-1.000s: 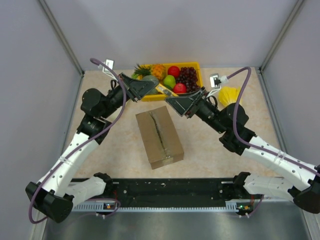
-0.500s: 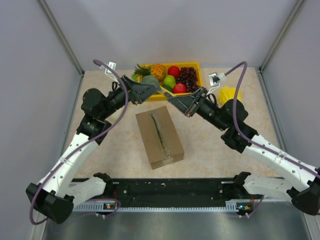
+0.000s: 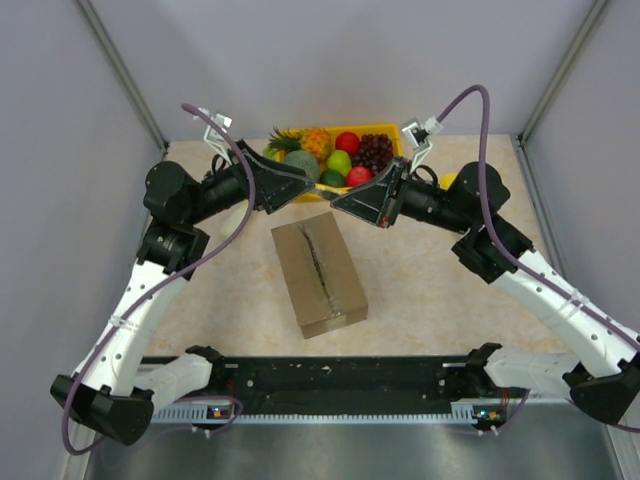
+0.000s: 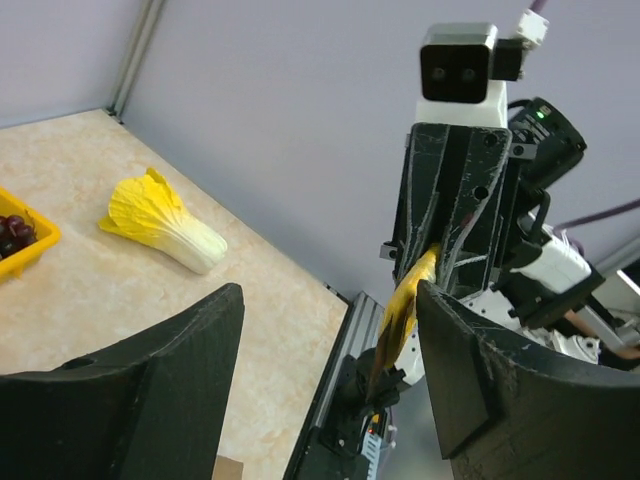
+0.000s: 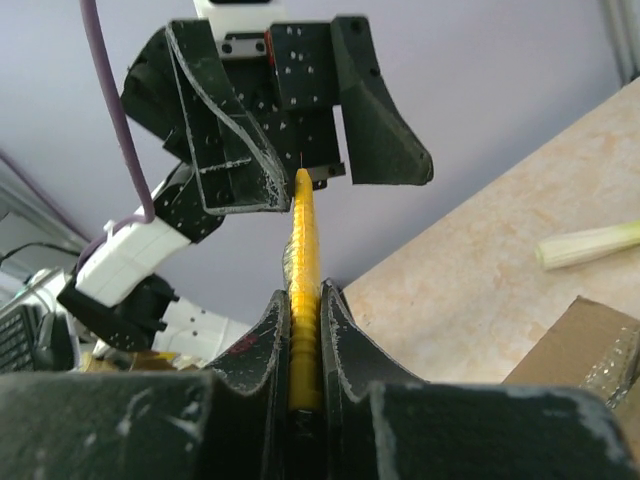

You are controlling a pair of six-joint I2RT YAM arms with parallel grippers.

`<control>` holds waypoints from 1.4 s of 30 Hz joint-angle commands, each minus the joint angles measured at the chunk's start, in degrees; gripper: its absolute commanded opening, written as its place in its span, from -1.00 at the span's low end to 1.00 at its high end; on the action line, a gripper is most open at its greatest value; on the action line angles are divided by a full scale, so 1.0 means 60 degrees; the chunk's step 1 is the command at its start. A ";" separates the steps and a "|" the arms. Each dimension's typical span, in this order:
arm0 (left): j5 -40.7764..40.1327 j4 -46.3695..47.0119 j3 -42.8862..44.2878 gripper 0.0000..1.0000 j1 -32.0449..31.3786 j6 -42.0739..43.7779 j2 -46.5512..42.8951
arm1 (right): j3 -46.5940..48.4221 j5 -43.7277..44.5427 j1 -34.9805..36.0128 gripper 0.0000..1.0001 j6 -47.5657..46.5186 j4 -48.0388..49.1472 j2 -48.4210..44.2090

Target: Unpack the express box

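Note:
The express box (image 3: 320,278), brown cardboard with a taped seam along its top, lies shut in the middle of the table; one corner shows in the right wrist view (image 5: 590,340). Above its far end the two grippers meet tip to tip. My right gripper (image 5: 300,290) is shut on a slim yellow tool with a ridged handle (image 5: 303,250), like a box cutter. The tool (image 4: 405,310) points towards my left gripper (image 4: 330,300), which stands open around its far end without pinching it. From above, the left gripper (image 3: 312,184) and right gripper (image 3: 338,203) nearly touch.
A yellow tray (image 3: 388,129) of fruit stands behind the box, under the grippers. A yellow-leaved cabbage (image 4: 165,222) lies at the back right. A pale green stalk (image 5: 590,245) lies on the table to the left. A black rail (image 3: 330,375) runs along the near edge; grey walls enclose three sides.
My left gripper has opened and let go of the yellow tool. My right gripper has shut on it. Both arms have turned their grippers a little.

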 commanded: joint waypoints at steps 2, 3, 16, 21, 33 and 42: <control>0.1470 0.1146 0.0078 0.27 0.0083 -0.0185 0.0197 | 0.0489 -0.1237 -0.0177 -1.00 0.0051 -0.0346 0.0211; 0.1573 0.1176 0.0063 0.02 0.0068 -0.0199 0.0183 | 0.0518 -0.1325 -0.0221 -1.00 0.0066 -0.0332 0.0226; 0.2365 0.1016 0.0077 0.03 0.0068 -0.0112 0.0315 | 0.0680 -0.1546 -0.0499 -1.00 0.0183 -0.0346 0.0358; 0.2527 0.0840 0.0077 -0.59 0.0083 0.0210 0.0212 | 0.0665 -0.1736 -0.0558 -1.00 0.0154 -0.0361 0.0343; 0.1151 0.2106 -0.0390 -1.00 0.0068 -0.1015 -0.0110 | -0.0199 -0.0800 -0.0543 0.68 0.1207 0.1803 0.0006; -0.0271 0.5482 -0.2076 -1.00 -0.0078 -0.2792 -0.0579 | -0.0302 -0.0681 -0.0543 0.55 0.2820 0.3624 0.0387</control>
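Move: The yellow knife, still held by the right hand, reaches towards the open left fingers. Its middle lies about 5 cm right and 1 cm back of the left hand, nearly level, and about 4 cm left and 2 cm ahead of the right. From the left hand, the express box is roughly 5 cm right, level fore and aft, and 38 below; the fruit crate is some 28 ahead, 9 right and 40 below. Left hand eases back about 3 cm and pinches the knife; right then opens and rises some 4 cm. ##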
